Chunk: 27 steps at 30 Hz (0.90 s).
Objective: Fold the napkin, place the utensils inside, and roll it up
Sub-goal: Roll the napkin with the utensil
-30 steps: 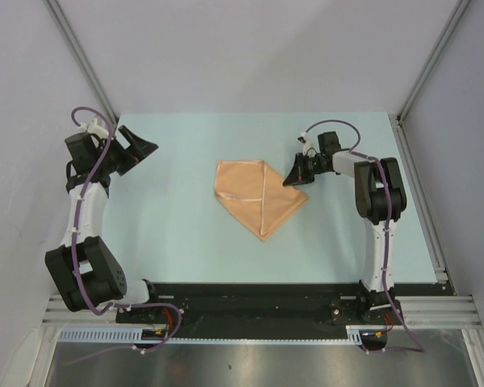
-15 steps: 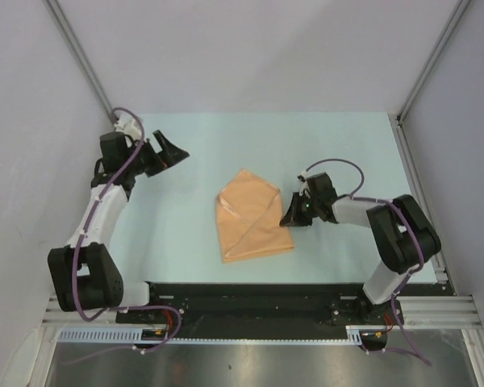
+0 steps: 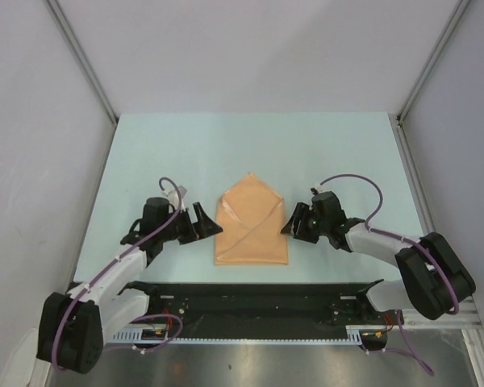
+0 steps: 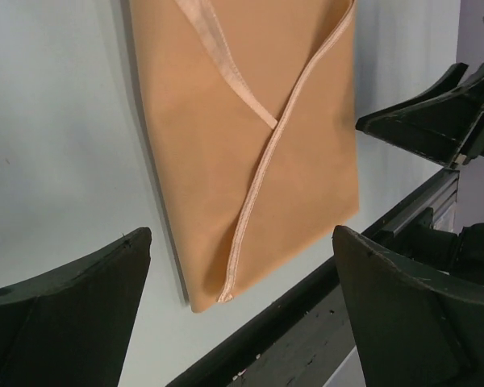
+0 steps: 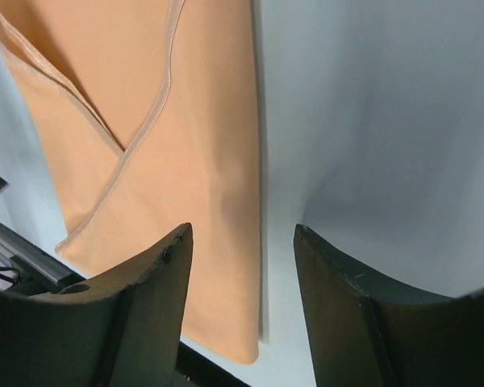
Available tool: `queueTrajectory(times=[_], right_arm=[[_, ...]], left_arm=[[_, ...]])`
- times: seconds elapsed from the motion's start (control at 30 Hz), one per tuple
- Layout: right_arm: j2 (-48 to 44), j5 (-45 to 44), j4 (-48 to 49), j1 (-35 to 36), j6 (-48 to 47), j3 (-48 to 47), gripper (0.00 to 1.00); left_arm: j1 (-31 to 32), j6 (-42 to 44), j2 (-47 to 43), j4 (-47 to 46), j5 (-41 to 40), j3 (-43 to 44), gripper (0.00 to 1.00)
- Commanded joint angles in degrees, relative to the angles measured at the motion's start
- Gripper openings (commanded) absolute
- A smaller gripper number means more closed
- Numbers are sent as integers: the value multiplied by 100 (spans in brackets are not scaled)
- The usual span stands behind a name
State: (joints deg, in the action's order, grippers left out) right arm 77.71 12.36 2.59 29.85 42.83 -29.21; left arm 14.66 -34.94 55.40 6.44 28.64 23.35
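Observation:
The peach-orange napkin point(image 3: 252, 230) lies flat near the table's front edge, folded into an envelope shape with two hemmed flaps crossing. My left gripper point(image 3: 210, 224) sits low just left of it, open, nothing between its fingers; in the left wrist view the napkin point(image 4: 194, 145) lies ahead of the gripper point(image 4: 240, 234). My right gripper point(image 3: 289, 224) is at the napkin's right edge, open. In the right wrist view the napkin's point(image 5: 185, 145) right fold edge runs between the spread fingers of the gripper point(image 5: 243, 229). The utensils are out of view.
The pale blue table point(image 3: 185, 153) is walled by grey panels on three sides. A black rail point(image 3: 250, 294) runs along the front edge just below the napkin. The right gripper's fingers point(image 4: 427, 121) show in the left wrist view.
Both arms swept in toward the front edge. The right gripper turned the folded napkin and dragged it toward the front, then opened and let go. The napkin now lies nearer the front.

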Motion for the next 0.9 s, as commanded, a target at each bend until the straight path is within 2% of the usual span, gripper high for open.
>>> queueTrajectory(times=[0.0,0.13,0.2,0.5,0.87], right_arm=[[-379,-269,-241,-128,-187,38,58],[-546,-234,-233,-128,-178,100,58],[-608,-208,-189,-128,-170,152,58],[-1126,-225,-215,-146,-73,460,58],[-1197,-234,-189,-155,-64,522,58]], left_arm=[[300,-636,-231,-503,-192,-480,97],[679,-804,-223,-494,-456,-665,92],[697,-874,-196,-538,-430,-823,86],[749,-1173,-337,-617,-483,-1254,79],[872,-1261,-433,-722,-360,-1631,67]])
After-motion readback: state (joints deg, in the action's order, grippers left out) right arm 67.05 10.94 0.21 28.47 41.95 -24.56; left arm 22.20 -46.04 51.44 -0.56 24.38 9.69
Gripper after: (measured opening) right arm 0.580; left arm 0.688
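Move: From the left hand the folded napkin's near-left corner lies about 9 cm back, 2 cm to the right and 8 cm below. The napkin's near-right corner is some 10 cm back and 24 cm to the right, its far point roughly 18 cm ahead and 12 cm right. From the right hand that near-left corner lies about 12 cm back, 24 cm left and 2 cm below; the near-right corner is 12 cm back, 1 cm left. Down and back goes the left hand, about 5 cm each way, to just over the napkin's left edge near its near corner, fast at first and then creeping, its fingers tipping down some 10 degrees and closing from wide open by roughly a third. The right hand, half open, eases some 2 cm right and a little up from the napkin's right edge, then holds there. ##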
